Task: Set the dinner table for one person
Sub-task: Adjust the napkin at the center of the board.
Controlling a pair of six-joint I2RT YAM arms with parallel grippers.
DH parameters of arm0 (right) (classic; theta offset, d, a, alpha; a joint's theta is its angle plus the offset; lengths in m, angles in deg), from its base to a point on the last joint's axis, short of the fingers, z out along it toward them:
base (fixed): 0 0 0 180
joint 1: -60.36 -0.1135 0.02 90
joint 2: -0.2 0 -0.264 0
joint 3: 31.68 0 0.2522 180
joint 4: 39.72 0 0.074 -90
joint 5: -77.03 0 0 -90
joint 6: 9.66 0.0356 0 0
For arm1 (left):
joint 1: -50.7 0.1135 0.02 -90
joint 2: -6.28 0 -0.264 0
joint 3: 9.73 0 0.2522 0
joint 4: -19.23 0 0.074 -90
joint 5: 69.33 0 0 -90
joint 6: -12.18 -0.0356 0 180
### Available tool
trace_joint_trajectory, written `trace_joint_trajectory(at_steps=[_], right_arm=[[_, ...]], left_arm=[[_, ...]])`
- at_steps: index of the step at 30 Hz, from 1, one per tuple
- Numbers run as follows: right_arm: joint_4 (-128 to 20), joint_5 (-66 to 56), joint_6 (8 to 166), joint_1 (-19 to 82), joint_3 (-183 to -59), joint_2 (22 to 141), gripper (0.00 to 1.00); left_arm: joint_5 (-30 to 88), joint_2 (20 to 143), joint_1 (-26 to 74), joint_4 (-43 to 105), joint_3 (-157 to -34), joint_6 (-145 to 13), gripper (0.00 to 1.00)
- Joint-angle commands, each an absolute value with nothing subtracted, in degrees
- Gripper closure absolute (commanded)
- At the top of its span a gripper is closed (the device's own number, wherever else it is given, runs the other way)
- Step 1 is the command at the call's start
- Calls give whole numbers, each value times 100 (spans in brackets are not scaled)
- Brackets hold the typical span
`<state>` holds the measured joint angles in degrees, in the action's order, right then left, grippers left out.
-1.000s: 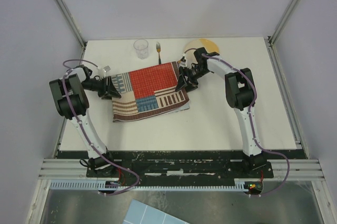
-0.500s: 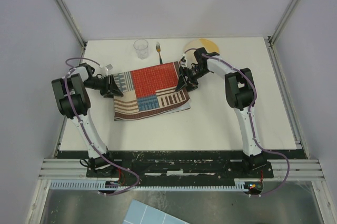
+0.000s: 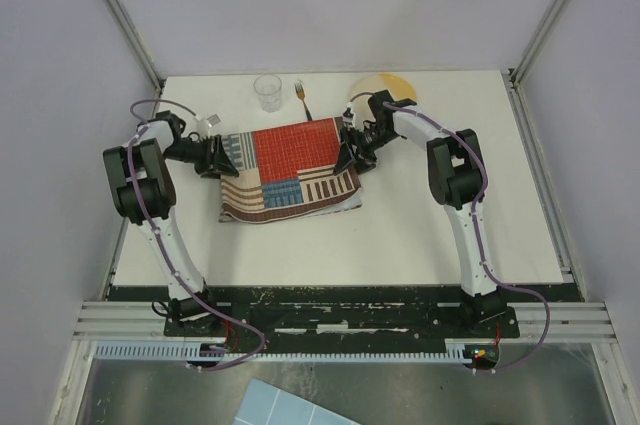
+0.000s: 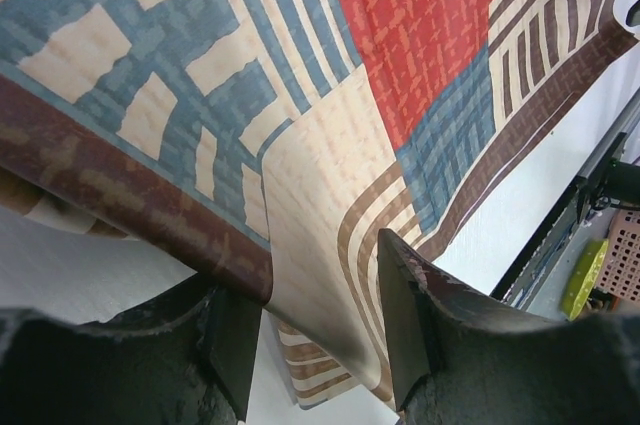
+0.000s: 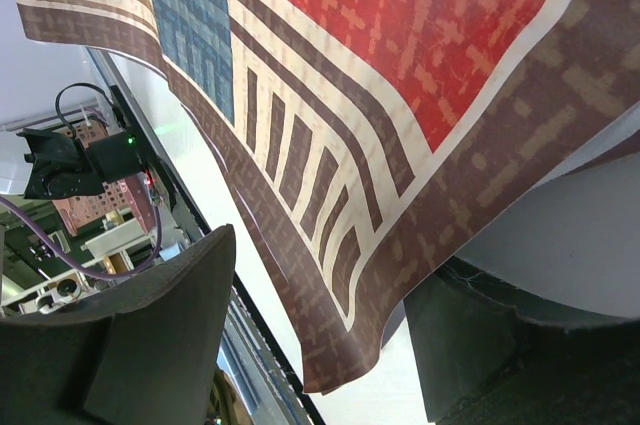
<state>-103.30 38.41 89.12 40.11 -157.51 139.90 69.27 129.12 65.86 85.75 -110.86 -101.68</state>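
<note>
A red, blue and beige striped placemat (image 3: 290,170) lies slightly skewed on the white dinner table (image 3: 430,235), its left edge folded over. My left gripper (image 3: 220,155) is at that left edge. In the left wrist view a loose fold of the placemat (image 4: 420,65) passes between the parted fingers (image 4: 405,315) of the left gripper (image 4: 315,315), unpinched. My right gripper (image 3: 350,153) is at the right edge. In the right wrist view the right gripper (image 5: 320,335) stands wide open, with a corner of the placemat (image 5: 400,65) draped between its fingers (image 5: 170,325).
A clear glass (image 3: 267,92), a fork (image 3: 301,100) and a yellowish plate (image 3: 384,87) sit along the far edge, just behind the placemat. Metal frame rails border the table on both sides. The right arm's forearm reaches across the plate's near side.
My left gripper has moved right and toward the far side, and the placemat's left edge has shifted right with it. The right gripper has stayed put.
</note>
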Motion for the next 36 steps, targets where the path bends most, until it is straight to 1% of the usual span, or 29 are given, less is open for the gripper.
trace_joint_trajectory(at_steps=[1, 3, 4, 6, 7, 9, 10, 18, 25, 36], right_arm=[[-10246, 3824, 8864, 3892, -15957, 14152, 27], [-10252, 3827, 8863, 3892, -15970, 14150, 27], [-10265, 3827, 8861, 3893, -15970, 14146, 27], [-10267, 3827, 8844, 3895, -15970, 14136, 27], [-10271, 3820, 8843, 3888, -15970, 14131, 27], [-10278, 3817, 8827, 3894, -15977, 14126, 27], [-10290, 3804, 8825, 3892, -15983, 14120, 27], [-10334, 3787, 8787, 3892, -16006, 14127, 28], [-10340, 3748, 8766, 3892, -15981, 14085, 29], [-10659, 3615, 8411, 4065, -15928, 13735, 30]], left_arm=[[7338, 12639, 6434, 8577, -11209, -10032, 46], [7364, 12731, 6396, 8576, -11159, -10040, 49], [7363, 12779, 6375, 8555, -11137, -10033, 53], [7361, 12853, 6333, 8462, -11087, -9992, 64], [7359, 12887, 6313, 8430, -11073, -9982, 75], [7335, 12937, 6271, 8399, -11071, -9966, 94], [7314, 12954, 6253, 8383, -11068, -9956, 97], [7233, 12895, 6205, 8197, -11015, -9891, 97], [7248, 12595, 6215, 8226, -11298, -9698, 97], [7579, 12267, 6164, 9160, -12488, -9679, 97]])
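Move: The left edge of the napkin already stands between the left hand's open fingers; the napkin's middle lies about 12 cm to that hand's right, 1 cm back and 1 cm lower. The glass is roughly 16 cm ahead and 7 cm to the right of that hand, the fork some 14 cm ahead and 15 cm to the right. For the right hand, waiting open at the napkin's opposite edge, the middle is about 11 cm to the left, 1 cm back and 1 cm lower. The left hand shuts its half-open fingers on the napkin's left edge while easing a centimetre or two to the right, farther in over the cloth, and stays low until the pinch is made. Then, still pinching, it lifts that edge about 4 cm and carries it some 2 to 3 cm forward, towards the glass side, with hardly any wrist turn, while the right hand stays open at the right edge. ##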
